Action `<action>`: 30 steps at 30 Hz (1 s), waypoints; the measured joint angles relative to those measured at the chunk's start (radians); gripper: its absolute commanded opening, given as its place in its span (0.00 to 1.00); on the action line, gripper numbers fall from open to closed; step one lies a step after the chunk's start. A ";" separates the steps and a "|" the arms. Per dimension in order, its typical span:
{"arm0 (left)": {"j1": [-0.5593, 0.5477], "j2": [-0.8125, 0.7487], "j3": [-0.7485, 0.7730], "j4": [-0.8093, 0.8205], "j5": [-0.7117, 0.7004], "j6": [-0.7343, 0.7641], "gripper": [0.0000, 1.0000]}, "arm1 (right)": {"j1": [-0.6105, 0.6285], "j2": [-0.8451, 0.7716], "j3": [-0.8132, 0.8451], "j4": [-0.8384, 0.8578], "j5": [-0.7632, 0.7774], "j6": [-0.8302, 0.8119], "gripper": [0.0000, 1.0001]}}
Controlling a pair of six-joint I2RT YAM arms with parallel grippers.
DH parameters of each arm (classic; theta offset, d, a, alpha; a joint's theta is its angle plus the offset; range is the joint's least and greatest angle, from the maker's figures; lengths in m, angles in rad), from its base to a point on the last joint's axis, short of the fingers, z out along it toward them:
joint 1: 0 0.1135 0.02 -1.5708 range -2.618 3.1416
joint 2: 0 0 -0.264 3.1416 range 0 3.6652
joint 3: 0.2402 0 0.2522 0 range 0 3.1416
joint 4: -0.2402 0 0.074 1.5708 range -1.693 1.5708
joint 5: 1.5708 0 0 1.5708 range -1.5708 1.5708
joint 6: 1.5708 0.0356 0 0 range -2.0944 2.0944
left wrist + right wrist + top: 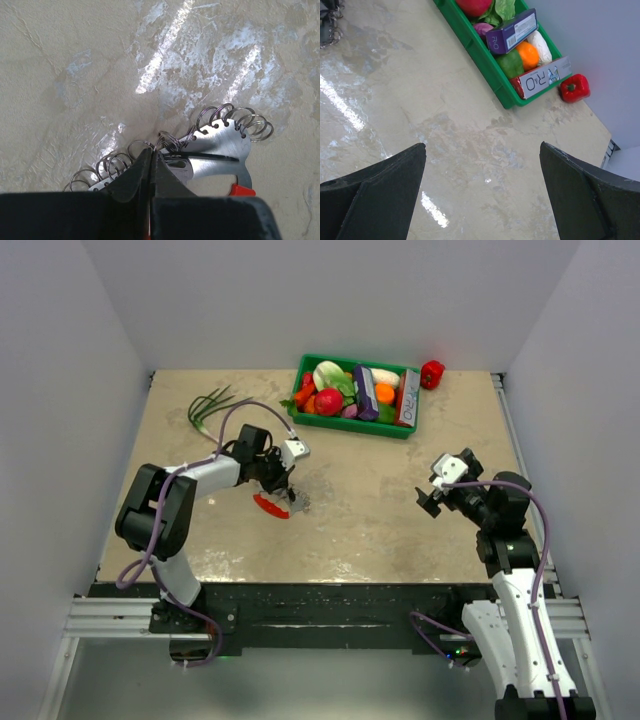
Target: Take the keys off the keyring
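My left gripper (286,490) (151,151) is down on the table, its jaws pressed together. A thin silvery ring of the keyring (169,140) comes out right at the tips. A silvery key (186,169) lies half under the right finger. Behind it sits a curved metal plate (225,150) with several wire rings through its holes and a long red handle (243,190) (270,506) at its end. My right gripper (432,496) (482,170) hangs open over bare table at the right, far from the bunch, with nothing between its fingers (380,190).
A green bin (404,428) (470,37) of toy vegetables and boxes stands at the back centre. A red pepper (432,373) (575,87) lies by its right end. Green onions (210,405) lie at the back left.
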 measured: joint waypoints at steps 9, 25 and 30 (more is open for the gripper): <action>0.000 0.000 0.000 0.001 0.008 -0.004 0.00 | -0.005 0.000 0.000 0.000 -0.001 -0.003 0.99; 0.000 -0.114 -0.010 0.000 0.071 -0.002 0.00 | -0.008 -0.001 0.000 -0.002 -0.011 -0.003 0.99; 0.000 -0.163 -0.013 0.000 0.100 0.001 0.00 | -0.008 -0.001 0.000 -0.006 -0.026 -0.003 0.99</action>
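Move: The keyring is already pinched in the shut left fingers by its row of rings, with its middle about 2 cm back and 2 cm left of the hand, some 1 cm lower. From that hand, the green basket stands roughly 22 cm ahead and 15 cm to the right, and the spring onions about 17 cm ahead and 16 cm to the left. From the open right hand, the keyring lies about 34 cm left, 5 cm ahead and 21 cm below. The keyring, kept in the left fingers' grip near the middle of its rings, is first held in place at the table, then drawn nearly straight up about 6 cm with a slight drift to the right. As the hand climbs, the wrist tilts the fingers up out of their downward slant by some 10 degrees. ##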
